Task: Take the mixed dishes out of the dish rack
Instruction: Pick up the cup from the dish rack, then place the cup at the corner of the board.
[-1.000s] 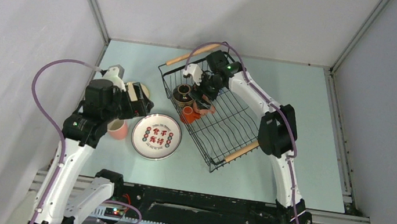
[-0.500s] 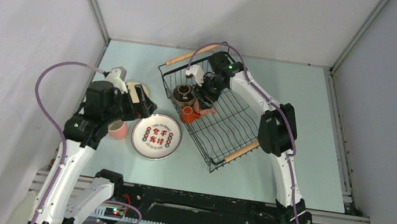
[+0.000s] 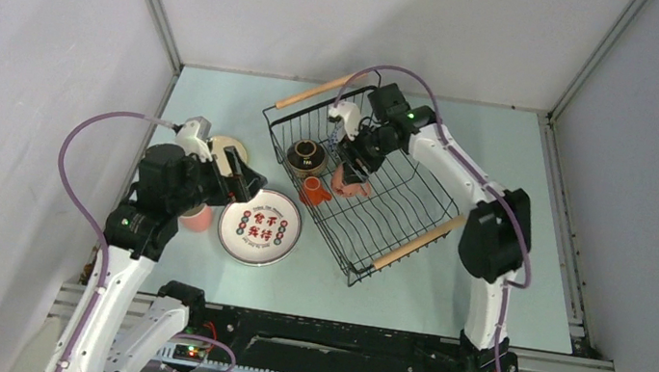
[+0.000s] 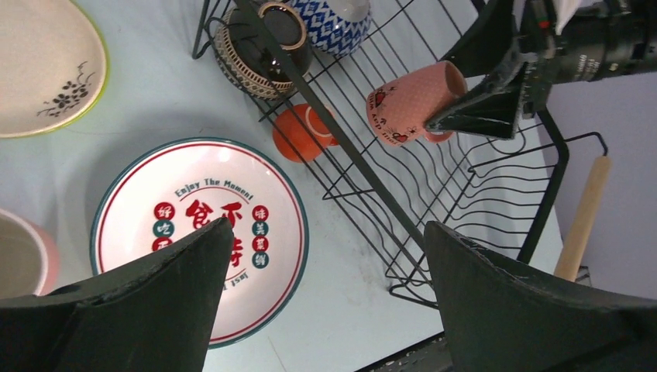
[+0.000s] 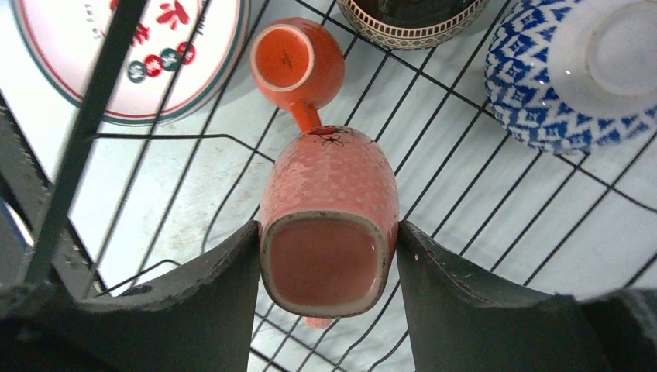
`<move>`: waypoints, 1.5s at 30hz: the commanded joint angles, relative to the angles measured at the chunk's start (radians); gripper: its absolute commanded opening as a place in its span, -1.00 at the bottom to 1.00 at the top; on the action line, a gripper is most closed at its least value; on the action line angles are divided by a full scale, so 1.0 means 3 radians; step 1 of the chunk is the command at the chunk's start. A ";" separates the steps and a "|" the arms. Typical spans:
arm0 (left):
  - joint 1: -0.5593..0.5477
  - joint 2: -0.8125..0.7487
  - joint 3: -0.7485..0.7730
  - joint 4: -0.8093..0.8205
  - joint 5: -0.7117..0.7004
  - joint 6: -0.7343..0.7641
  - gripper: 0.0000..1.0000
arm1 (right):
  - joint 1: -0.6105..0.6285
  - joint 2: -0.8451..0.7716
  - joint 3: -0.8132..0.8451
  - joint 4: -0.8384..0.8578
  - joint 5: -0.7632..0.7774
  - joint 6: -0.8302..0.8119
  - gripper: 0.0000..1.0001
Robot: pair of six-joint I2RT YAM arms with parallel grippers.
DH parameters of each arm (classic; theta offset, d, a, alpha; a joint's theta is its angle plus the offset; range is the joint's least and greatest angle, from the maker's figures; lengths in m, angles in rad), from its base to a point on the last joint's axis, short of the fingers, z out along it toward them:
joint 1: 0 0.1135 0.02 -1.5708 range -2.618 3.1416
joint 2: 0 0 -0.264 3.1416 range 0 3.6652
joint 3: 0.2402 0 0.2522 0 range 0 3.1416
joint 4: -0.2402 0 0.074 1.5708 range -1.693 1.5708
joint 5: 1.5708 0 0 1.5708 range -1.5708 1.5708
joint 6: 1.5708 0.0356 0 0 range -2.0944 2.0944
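Note:
My right gripper [image 5: 328,267] is shut on a pink mug [image 5: 329,186], fingers pressed on both sides of its base. The mug hangs tilted over the black wire dish rack [image 3: 369,221]. An orange cup [image 5: 298,66], a dark patterned cup [image 4: 263,39] and a blue-and-white bowl [image 5: 573,77] lie in the rack's left end. Left of the rack, my left gripper [image 4: 329,287] stands open and empty above the plate with red characters [image 4: 200,232].
A cream saucer [image 4: 42,66] and a second pink mug [image 3: 197,217] sit on the table left of the plate. The rack has wooden handles at its far left [image 3: 320,90] and near right [image 3: 420,241]. Grey walls enclose the table.
My right gripper has closed on the pink mug and raised it off the rack floor, shifting right. The left arm has drifted slightly to the right, jaws still wide.

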 commanded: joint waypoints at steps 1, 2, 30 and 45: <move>-0.0038 -0.0096 -0.0058 0.0273 0.0205 -0.0138 0.99 | -0.0034 -0.0651 -0.0297 0.0545 -0.0067 0.0492 -0.70; -0.0048 -0.0112 -0.0083 0.0315 0.0213 -0.0164 0.99 | -0.0041 -0.0781 -0.0395 0.0587 -0.0052 0.0616 -0.70; -0.0642 -0.0031 -0.0376 0.2065 0.0650 -0.1092 0.99 | 0.0101 -0.2337 -0.1871 0.2793 -0.0147 0.3364 -0.77; -0.0849 0.0000 -0.0785 0.3271 0.0529 -0.1881 0.97 | 0.0274 -0.2485 -0.2282 0.3703 -0.0423 0.4120 -0.78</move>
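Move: The pink cup is already in the right fingers, lifted off the rack, its middle about 2 cm left of and 3 cm below that hand. Its goal, the left gripper's open fingers, is some 11 cm back, 22 cm left and 10 cm higher. The orange cup lies about 10 cm left and 1 cm back, the black bowl 12 cm left and 7 cm ahead, both roughly 9 cm lower. From the left hand, the pink cup is about 11 cm ahead, 20 cm right and 13 cm below. Keep the right grip on the pink cup and carry it up about 19 cm and back about 10 cm, easing slightly right and then left, while the wrist swings some 50 degrees so the down-slanting fingers come level, pointing left. Meanwhile bring the open left gripper about 10 cm right and 9 cm up towards the cup, rolling its right side up and turning clockwise, without closing. ##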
